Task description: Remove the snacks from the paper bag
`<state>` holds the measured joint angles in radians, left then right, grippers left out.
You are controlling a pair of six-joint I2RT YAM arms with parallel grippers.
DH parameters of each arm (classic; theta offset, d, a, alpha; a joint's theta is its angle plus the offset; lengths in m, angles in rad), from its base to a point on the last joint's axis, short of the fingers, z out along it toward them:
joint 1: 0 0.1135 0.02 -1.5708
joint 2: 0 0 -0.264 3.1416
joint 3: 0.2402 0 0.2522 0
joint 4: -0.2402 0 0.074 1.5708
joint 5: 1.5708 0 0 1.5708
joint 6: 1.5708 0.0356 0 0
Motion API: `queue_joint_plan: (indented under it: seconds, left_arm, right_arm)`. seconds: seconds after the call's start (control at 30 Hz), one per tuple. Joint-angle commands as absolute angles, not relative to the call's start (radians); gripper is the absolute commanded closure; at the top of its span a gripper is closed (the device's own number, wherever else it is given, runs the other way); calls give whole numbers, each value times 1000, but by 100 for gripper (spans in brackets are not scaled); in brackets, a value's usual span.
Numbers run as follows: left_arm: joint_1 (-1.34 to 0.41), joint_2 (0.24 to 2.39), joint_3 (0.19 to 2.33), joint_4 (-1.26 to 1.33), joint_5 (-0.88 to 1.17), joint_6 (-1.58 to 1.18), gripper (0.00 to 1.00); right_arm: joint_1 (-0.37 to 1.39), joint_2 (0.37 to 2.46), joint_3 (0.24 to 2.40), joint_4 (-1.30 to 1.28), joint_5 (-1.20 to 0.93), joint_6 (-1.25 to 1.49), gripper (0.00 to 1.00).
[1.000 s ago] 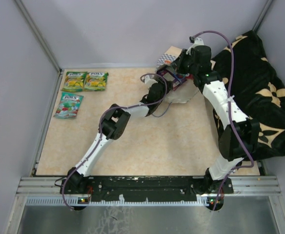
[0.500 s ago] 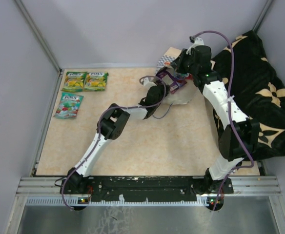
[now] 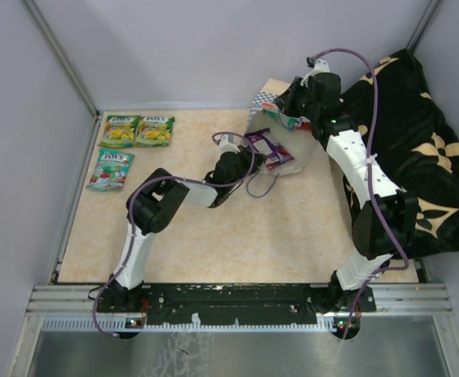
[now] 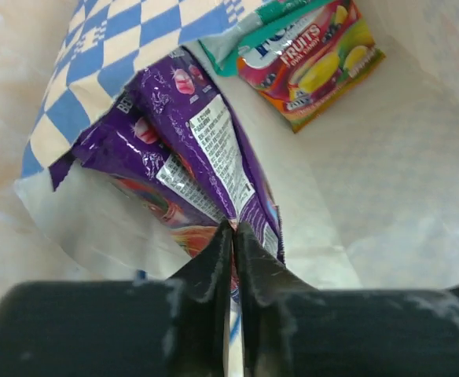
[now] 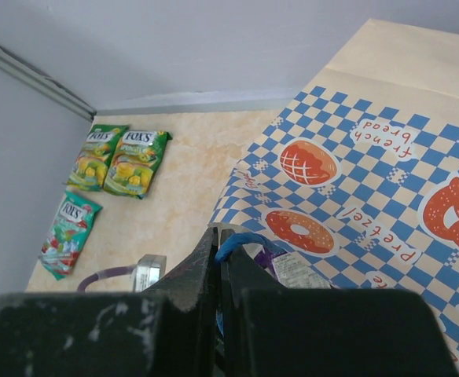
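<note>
My left gripper (image 4: 233,226) (image 3: 251,152) is shut on the edge of a purple snack pouch (image 4: 206,149) (image 3: 265,146) at the mouth of the paper bag (image 3: 291,162) (image 4: 387,181). Deeper inside the bag lies an orange-red pouch (image 4: 316,67) with a teal one (image 4: 249,31) beside it. My right gripper (image 5: 221,233) (image 3: 294,102) is shut on the bag's blue cord handle (image 5: 237,238), holding the checkered side (image 5: 371,165) up. Two green-yellow pouches (image 3: 120,131) (image 3: 154,130) and a teal one (image 3: 111,170) lie on the table's far left.
A black cloth with tan flowers (image 3: 430,157) is heaped along the right wall, behind the right arm. Grey walls close in the tan tabletop (image 3: 237,236) on three sides. The left arm's purple cable (image 3: 253,184) loops beside the bag mouth.
The left gripper closed on the purple pouch inside the bag, then pulled back toward the left, drawing the pouch partly out of the mouth. The right gripper kept holding the bag.
</note>
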<state>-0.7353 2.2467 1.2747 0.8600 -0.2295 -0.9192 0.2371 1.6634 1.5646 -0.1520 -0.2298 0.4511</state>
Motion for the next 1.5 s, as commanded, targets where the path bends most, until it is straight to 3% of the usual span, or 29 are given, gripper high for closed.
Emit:
queue_joint_plan:
  seconds: [0.0, 0.03, 0.1, 0.3, 0.67, 1.03, 1.47]
  left_arm:
    - [-737, 2154, 1242, 868, -80, -893, 73]
    - [-736, 2149, 1240, 846, -49, -900, 59]
    - [-736, 2143, 1230, 833, -11, -917, 47]
    - [-737, 2138, 1206, 847, 22, -931, 36]
    - [-734, 2138, 1242, 798, 21, -903, 35]
    - [-729, 2042, 1172, 740, -154, -763, 35]
    - [-707, 2132, 1207, 735, -194, -757, 36]
  right_arm:
    - [227, 1632, 1583, -76, -221, 465, 100]
    - [226, 1633, 1580, -73, -220, 467, 100]
    - [227, 1635, 1579, -71, -222, 471, 100]
    - [227, 1635, 1575, -74, -221, 470, 100]
    - [227, 1633, 1569, -75, -221, 461, 100]
    - [227, 1635, 1564, -72, -221, 459, 100]
    - [226, 1633, 1562, -64, -224, 463, 100]
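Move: The closed left fingertips pinch the near end of the upper purple pack. The pack's middle is about 5 cm ahead, 1 cm right and slightly below. The small red fruit packet is deeper in the bag, some 11 cm ahead and 10 cm right; the loose blue cord loop lies about 6 cm back and 1 cm left. From the raised right hand the purple pack is roughly 3 cm ahead, 4 cm left and 24 cm down. Back out of the bag mouth by about 4 cm and a little right, the left hand opens wide, lets go of the purple pack and swings some 15 degrees clockwise. It then rises and moves left, eases forward and sinks, unwinding most of that swing and rolling its left side up, ending with open fingers at the pack's near end. The right hand holds still, keeping its pinch on the bag's blue cord. ##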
